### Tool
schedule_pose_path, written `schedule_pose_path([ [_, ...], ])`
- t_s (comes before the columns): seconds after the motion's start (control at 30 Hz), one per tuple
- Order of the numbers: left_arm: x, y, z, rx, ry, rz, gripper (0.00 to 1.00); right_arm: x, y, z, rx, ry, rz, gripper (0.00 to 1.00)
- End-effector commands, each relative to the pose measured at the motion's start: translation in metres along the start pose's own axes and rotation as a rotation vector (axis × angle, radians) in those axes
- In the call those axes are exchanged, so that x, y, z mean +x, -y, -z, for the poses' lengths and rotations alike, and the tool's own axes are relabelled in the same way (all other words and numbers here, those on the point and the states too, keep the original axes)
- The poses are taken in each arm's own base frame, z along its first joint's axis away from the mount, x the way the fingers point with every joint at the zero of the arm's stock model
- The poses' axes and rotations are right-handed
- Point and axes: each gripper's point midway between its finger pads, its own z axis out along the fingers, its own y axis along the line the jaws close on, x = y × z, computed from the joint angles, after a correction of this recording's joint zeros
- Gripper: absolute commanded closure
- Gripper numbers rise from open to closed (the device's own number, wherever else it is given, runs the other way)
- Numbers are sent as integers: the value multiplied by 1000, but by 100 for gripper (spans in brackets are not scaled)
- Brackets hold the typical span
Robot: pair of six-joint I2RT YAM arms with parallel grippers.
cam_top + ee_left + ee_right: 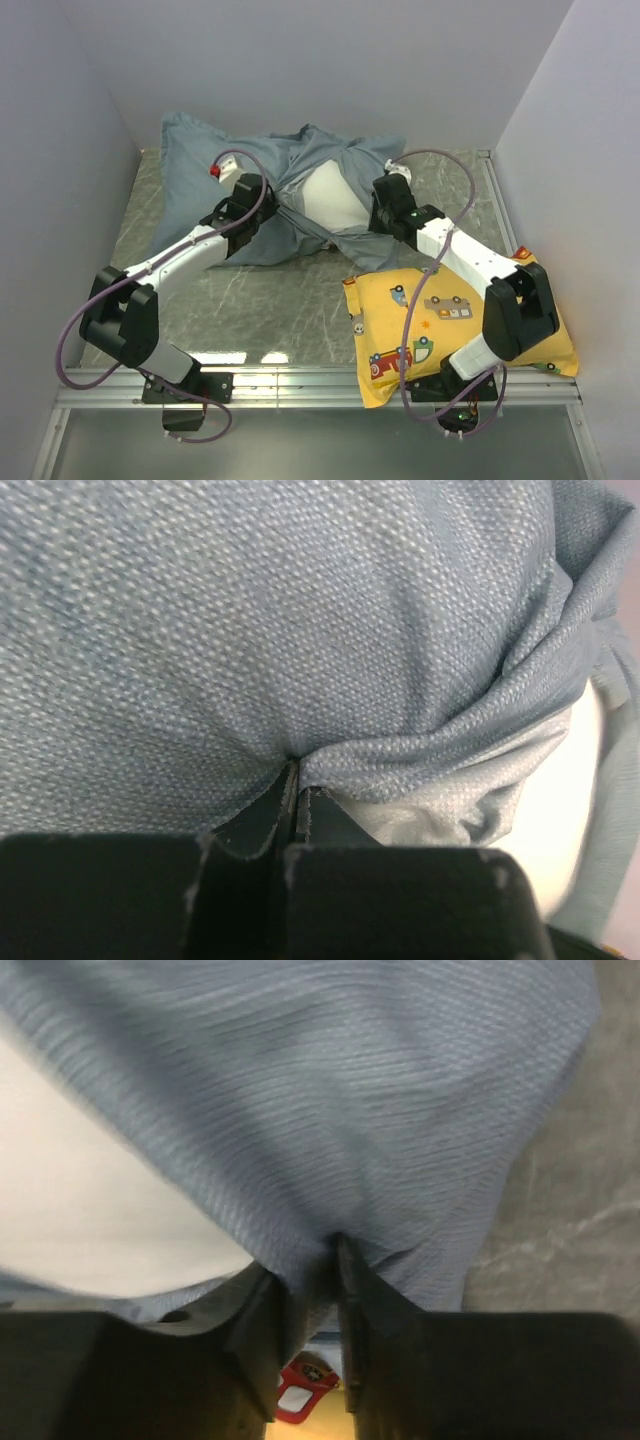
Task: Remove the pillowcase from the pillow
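Note:
The blue-grey pillowcase (200, 170) lies bunched across the back of the table, and its opening shows the white pillow (330, 195) inside. My left gripper (268, 207) is at the opening's left edge, shut on a fold of the pillowcase (300, 630), its jaws pressed together (295, 770). My right gripper (378, 207) is at the opening's right edge. In the right wrist view its fingers (305, 1255) stand a little apart, with a fold of the pillowcase (350, 1110) hanging into the gap. The pillow (90, 1210) shows to their left.
A yellow pillow with cartoon cars (460, 320) lies at the front right under my right arm and shows below the right fingers (300, 1425). Grey walls close in the left, back and right sides. A metal rail (300, 378) runs along the near edge.

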Motion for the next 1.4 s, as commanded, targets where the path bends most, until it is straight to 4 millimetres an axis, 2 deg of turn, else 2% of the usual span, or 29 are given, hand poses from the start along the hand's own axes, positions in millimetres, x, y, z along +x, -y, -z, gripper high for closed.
schedule_pose_path([
  [0.0,-43,-10,-5,-36,64,32,99,0,45,-14,106,4,-71,86],
  [0.03,-57,-24,-8,-68,82,56,99,3,72,-18,144,-7,-126,89],
  [0.1,-75,-37,-6,-90,106,83,99,4,84,-24,131,-4,-191,94],
  [0.13,-86,-54,-8,-120,126,106,100,6,95,-29,144,-6,-219,94],
  [0.2,-93,-59,-7,-95,126,129,99,14,91,-40,119,-46,-241,95],
  [0.23,-93,-62,-9,-91,120,127,99,11,86,-44,97,-51,-243,97],
  [0.33,-80,-48,-14,-31,63,79,99,15,48,-57,-96,-86,-278,100],
  [0.4,-67,-38,-17,0,18,34,99,20,24,-57,-208,-119,-270,100],
  [0.43,-62,-27,-15,20,7,-8,99,17,17,-57,-240,-107,-265,100],
  [0.5,-50,-22,-14,4,-19,-65,95,18,5,-53,-289,-107,-250,100],
  [0.63,-53,-18,-3,-5,7,-109,80,11,0,-45,-318,-76,-241,100],
  [0.77,-66,-18,10,-16,37,-121,58,6,0,-38,-329,-54,-233,100],
  [0.87,-74,-13,20,5,52,-128,47,6,-4,-35,-342,-47,-231,100],
  [1.0,-85,2,36,61,75,-153,39,0,-6,-30,-343,-33,-220,100],
  [1.17,-100,31,62,159,107,-201,32,-2,-9,-27,-350,-26,-216,100],
  [1.27,-103,51,75,216,117,-238,30,-2,-9,-27,-351,-27,-217,100],
  [1.3,-102,63,82,243,113,-252,30,-2,-10,-27,-352,-28,-216,100],
  [1.37,-96,75,87,262,114,-291,29,-1,-11,-27,-353,-29,-218,100],
])
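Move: The left fingers are already shut on the left hem of the pillowcase opening; the bare part of the pillow bulges about 12 cm to their right, 1 cm farther out and some 5 cm lower. For the right gripper, still part open, the right hem lies at the fingertips, about 1 cm ahead, 1 cm right and 3 cm below; the same pillow is 8 cm left, 6 cm ahead and 3 cm lower. The yellow pillow lies roughly 20 cm back, 18 cm right and 8 cm below. Shut the right fingers on the pillowcase's right hem while sinking about 3 cm and tugging right, then ease back left and forward, rolling the hand some 20 degrees left side up, and hold there. Meanwhile draw the left hem leftward a few centimetres away from the pillow, open the left fingers to let the hem go, and lift clear by about 11 cm. ##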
